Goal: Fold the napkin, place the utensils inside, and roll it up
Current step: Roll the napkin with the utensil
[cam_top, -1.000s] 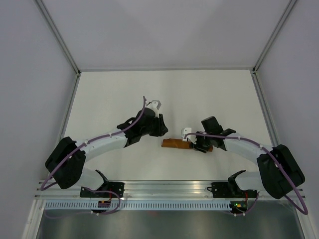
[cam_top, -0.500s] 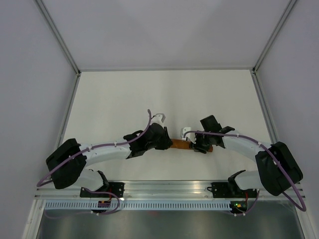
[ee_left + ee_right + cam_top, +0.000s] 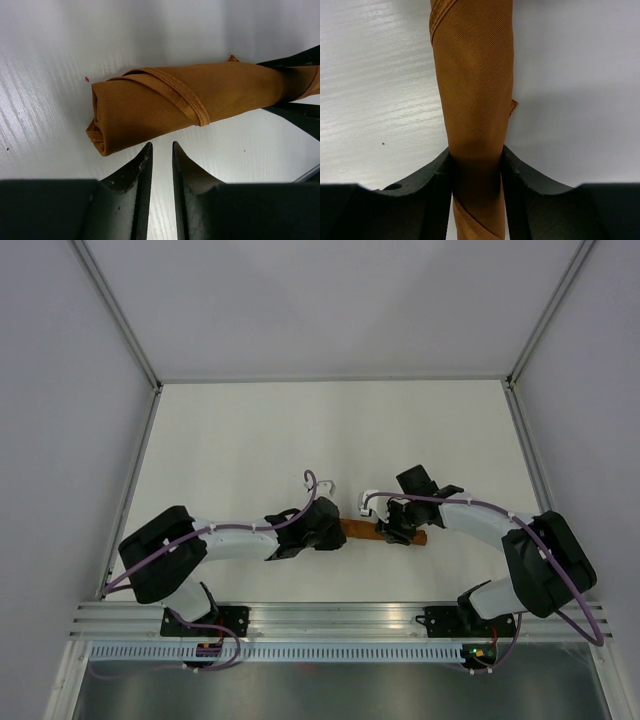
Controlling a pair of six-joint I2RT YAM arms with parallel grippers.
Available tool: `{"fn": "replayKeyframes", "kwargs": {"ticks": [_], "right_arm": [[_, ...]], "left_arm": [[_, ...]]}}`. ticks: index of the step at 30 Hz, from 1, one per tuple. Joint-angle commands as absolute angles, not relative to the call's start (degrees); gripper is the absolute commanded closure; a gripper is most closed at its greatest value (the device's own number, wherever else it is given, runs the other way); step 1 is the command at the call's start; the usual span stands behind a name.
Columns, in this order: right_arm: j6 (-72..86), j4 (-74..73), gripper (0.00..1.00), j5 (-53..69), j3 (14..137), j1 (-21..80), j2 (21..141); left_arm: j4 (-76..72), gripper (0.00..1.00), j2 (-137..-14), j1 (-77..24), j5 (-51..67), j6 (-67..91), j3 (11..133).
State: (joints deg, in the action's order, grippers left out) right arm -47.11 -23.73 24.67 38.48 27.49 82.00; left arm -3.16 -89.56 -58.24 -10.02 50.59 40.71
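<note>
The napkin (image 3: 362,530) lies on the table as a tight rust-orange roll, its hem wrapped diagonally round it (image 3: 165,107). My right gripper (image 3: 397,531) is shut on the roll near its right end, and both fingers press the cloth (image 3: 476,150). My left gripper (image 3: 338,530) sits low at the roll's left end. Its jaws (image 3: 161,145) are open by a narrow gap with only bare table between them, just short of the cloth. The utensils are out of view.
The white table (image 3: 250,440) spreads behind and beside the roll. Grey enclosure walls with metal posts (image 3: 135,340) bound it on three sides. A metal rail (image 3: 330,615) with both arm bases runs along the near edge.
My left arm has swung right and toward the near edge, down to the roll's left end, with its jaws narrowing. The right gripper has kept its hold on the roll.
</note>
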Motion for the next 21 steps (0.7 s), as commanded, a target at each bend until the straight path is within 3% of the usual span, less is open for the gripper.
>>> {"fn": "replayKeyframes", "kwargs": {"ticks": [1,21], "right_arm": [[-46.2,-26.3,0.53,24.6,40.7,27.5,84.4],[-44.8,-34.6,0.52,29.4,52.0,26.5,96.8]], "left_arm": [[-6.1,0.73,-91.0,-58.5,-10.8,52.5,42.4],[-4.2,0.73,-101.4,-51.1,-8.2,45.5,55.2]]}}
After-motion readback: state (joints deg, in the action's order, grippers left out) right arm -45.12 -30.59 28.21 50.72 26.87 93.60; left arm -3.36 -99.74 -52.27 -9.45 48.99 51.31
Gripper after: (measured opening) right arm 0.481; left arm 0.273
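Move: Just ahead of the left hand's fingertips lies the left stretch of the rolled napkin: the roll's middle is about 4 cm forward and 9 cm to the right of the left hand, slightly below it, and its left end roughly 4 cm forward and 3 cm to the left. From the right hand, already straddling the roll, the roll's middle is about 5 cm left and level front to back, the right end some 6 cm to the right. Dipping about 1 cm behind the roll, the left hand shifts nearly 2 cm right, then pushes forward against the near side of the roll's left part, about 6 cm in all, its partly open fingers unchanged. Meanwhile the right hand keeps its hold and eases about 2 cm forward and 2 cm left, its fingertips tilting back a little. ##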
